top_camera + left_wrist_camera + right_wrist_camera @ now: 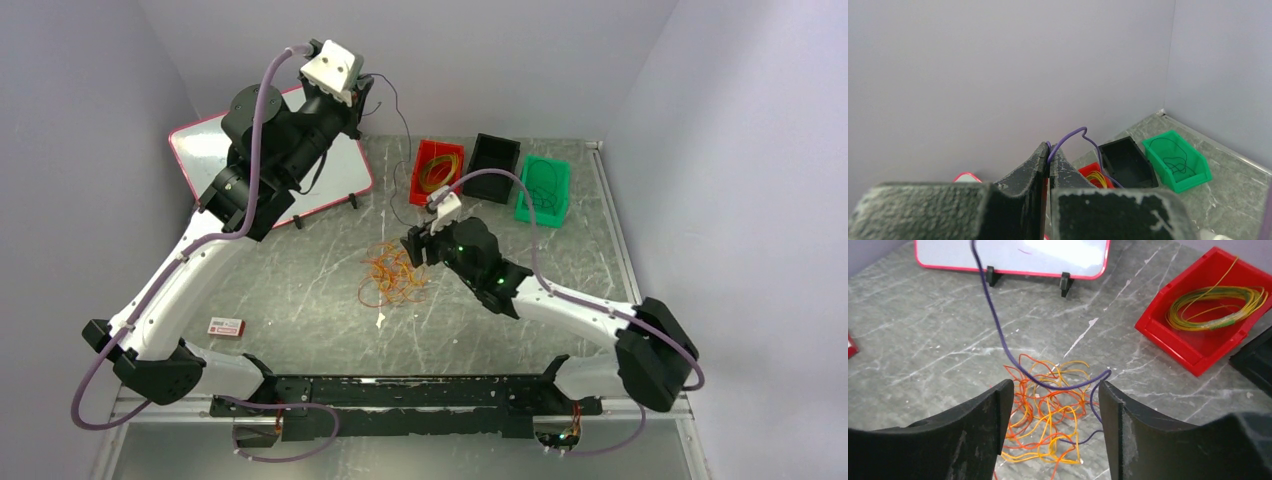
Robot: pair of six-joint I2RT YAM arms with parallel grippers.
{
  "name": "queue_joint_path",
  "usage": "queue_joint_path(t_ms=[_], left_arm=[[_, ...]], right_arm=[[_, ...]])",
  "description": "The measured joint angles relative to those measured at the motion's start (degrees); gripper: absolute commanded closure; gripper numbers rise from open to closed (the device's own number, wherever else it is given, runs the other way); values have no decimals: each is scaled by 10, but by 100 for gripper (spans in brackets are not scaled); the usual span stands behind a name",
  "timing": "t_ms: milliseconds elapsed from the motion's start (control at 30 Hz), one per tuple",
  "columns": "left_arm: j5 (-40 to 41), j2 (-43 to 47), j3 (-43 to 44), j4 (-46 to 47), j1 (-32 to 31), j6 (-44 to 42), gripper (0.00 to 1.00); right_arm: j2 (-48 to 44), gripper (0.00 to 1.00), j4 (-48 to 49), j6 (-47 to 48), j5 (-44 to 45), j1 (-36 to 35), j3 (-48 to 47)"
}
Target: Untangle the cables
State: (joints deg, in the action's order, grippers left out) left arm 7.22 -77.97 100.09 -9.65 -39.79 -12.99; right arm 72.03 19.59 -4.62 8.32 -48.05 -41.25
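A tangle of thin orange and yellow cables (392, 276) lies on the table's middle; it also shows in the right wrist view (1053, 412). A thin purple cable (993, 315) runs from the tangle up to my left gripper (362, 95), which is raised high at the back and shut on it (1065, 140). The purple cable hangs down past the red bin (404, 150). My right gripper (1055, 390) is open and empty, hovering just above the tangle's right side (420, 245).
A red bin (437, 170) holds coiled yellow cable, a black bin (494, 165) looks empty, a green bin (545, 188) holds a dark cable. A white board with red rim (340, 170) stands at back left. A small red-white box (226, 327) lies front left.
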Motion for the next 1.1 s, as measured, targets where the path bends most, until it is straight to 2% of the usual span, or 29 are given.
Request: queue_joint_path(t_ms=[100,200,267,433,833,1100], left_arm=[[0,0,0,0,0,3,93],[0,0,0,0,0,5,93],[0,1,-5,1,0,7,93],[0,10,-40,5,0,14,93],[-5,21,-159,19,0,49,93],[-49,21,-218,47,3,73,93]], right_arm=[[40,58,16,9,1,0,-8],[49,88,26,8,14,0,-12],[47,100,31,-1,30,4,-19],[12,100,17,-29,70,22,-51],[-169,100,-81,-70,83,31,-121],[-178,98,-162,-52,67,31,-202]])
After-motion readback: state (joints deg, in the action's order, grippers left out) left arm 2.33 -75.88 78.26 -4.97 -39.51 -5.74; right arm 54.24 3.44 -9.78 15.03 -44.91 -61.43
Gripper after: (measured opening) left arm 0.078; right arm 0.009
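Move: The right hand, fingers open, has the purple cable just in front of it: the stretch to grip is about 2 cm ahead, 1 cm left and 1 cm below. The orange tangle lies some 5 cm ahead of that hand, 4 cm left and 17 cm below; the red bin is roughly 30 cm ahead, 5 cm right and 15 cm below. The left hand already holds the cable's other part high up; that same stretch lies about 3 cm back, 6 cm right and 34 cm below it. The right fingers close fully on the purple cable while reaching forward 2 to 3 cm with a slight dip, then the hand climbs quickly away from the tangle, about 22 cm, swinging some 8 cm right and easing back, its left side rolling up roughly 20 degrees. The left hand keeps its grip and sinks some 15 cm, drifting a little right, fingertips tipping down. ##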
